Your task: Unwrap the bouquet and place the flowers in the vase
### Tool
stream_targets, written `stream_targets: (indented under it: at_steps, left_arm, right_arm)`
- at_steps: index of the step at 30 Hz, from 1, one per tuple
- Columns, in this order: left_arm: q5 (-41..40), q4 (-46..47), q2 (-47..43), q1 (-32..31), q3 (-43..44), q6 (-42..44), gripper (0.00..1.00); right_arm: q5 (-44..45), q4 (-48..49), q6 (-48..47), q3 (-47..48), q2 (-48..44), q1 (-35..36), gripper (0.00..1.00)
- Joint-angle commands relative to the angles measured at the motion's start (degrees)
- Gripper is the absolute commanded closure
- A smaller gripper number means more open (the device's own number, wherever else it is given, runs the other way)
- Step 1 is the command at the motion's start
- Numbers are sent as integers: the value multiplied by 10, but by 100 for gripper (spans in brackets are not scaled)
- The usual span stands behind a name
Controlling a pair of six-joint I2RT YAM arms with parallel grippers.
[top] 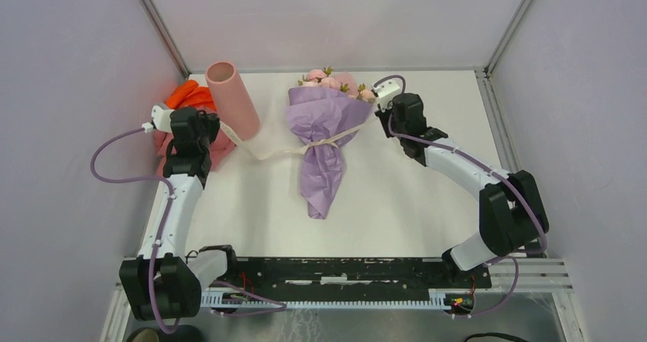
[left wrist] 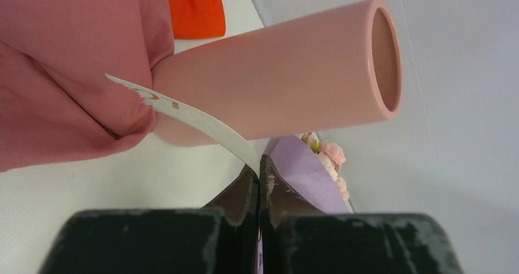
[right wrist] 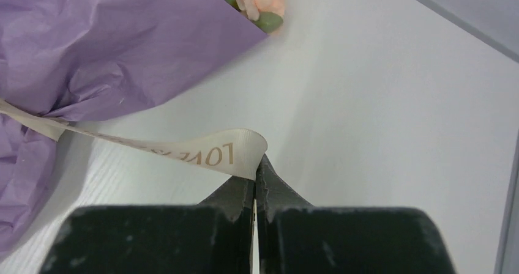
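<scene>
The bouquet (top: pixel 323 140) lies in mid-table in lilac paper (right wrist: pixel 122 41), with the pink flowers (top: pixel 332 81) at its far end. A cream ribbon (top: pixel 267 150) is still wound round its waist, and one end runs out to each side. My left gripper (left wrist: pixel 260 162) is shut on the ribbon's left end (left wrist: pixel 202 120), in front of the pale-pink vase (left wrist: pixel 275 72). My right gripper (right wrist: pixel 256 167) is shut on the printed right end (right wrist: pixel 208 155), just right of the bouquet. In the top view the vase (top: pixel 233 98) stands left of the bouquet, between it and my left gripper (top: pixel 226 130).
A salmon-pink cloth (left wrist: pixel 61 72) and an orange cloth (top: pixel 191 95) lie bunched at the left wall, behind my left wrist. Grey walls close in the table on the left, right and far sides. The arm bases sit on the black rail (top: pixel 343 269) at the near edge.
</scene>
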Motion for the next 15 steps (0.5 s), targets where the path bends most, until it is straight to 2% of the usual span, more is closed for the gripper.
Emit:
stream_targets:
  at_steps: [1,4,5,6,7,8,9,10,11,13,15]
  left_arm:
    - [-7,-4,-2,15,31,26,98]
    - [-5,-8,-3,22,30,21,98]
    - [-8,-14,-3,23,30,16,93]
    - [-9,-13,-4,23,26,12,84]
    - [-3,-5,-6,23,20,11,71]
    - [7,5,-5,23,15,7,50]
    - [20,20,-4,23,7,5,30]
    - [39,39,-3,23,0,5,18]
    - [57,56,-2,23,-5,5,11]
    - [99,99,1,21,-13,6,6]
    - [130,122,9,6,-12,5,6]
  right_arm:
    - [17,-8,24,-20,-40,-21,100]
    - [18,-9,27,-26,-53,-22,100]
    - [5,-9,27,-29,-56,-23,93]
    - [-18,-8,27,-30,-57,-23,79]
    - [-39,-8,28,-31,-55,-22,67]
    - [-64,-9,28,-32,-53,-21,54]
    - [-80,-8,30,-32,-52,-19,47]
    - [-91,-8,30,-32,-49,-15,42]
    - [-92,-9,29,-32,-47,-7,39]
    - [-92,-9,23,-29,-44,14,38]
    - [-92,-22,18,-23,-41,34,38]
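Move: Both hands already hold pulled-out ribbon ends. From the right hand the knot on the wrapped bouquet is about 14 cm to the left, level fore and aft, and 12 cm below, with the flower heads some 17 cm ahead and 10 cm left. From the left hand the knot is about 24 cm right, 6 cm ahead and 21 cm down; the vase stands about 12 cm straight ahead, the pink cloth 6 cm ahead and 11 cm left. Both hands finish the outward pull that tightens the ribbon across the wrap, the right going a last 2.5 cm or so to the right and the left about 1 cm to the left, then each opens its fingers and lets go of its ribbon end. While opening, the right turns round and comes some 3.5 cm left towards the knot, drawing back about 2.5 cm in all, and the left opens nearly wide, easing about 1.5 cm back to the right and rising slightly. ##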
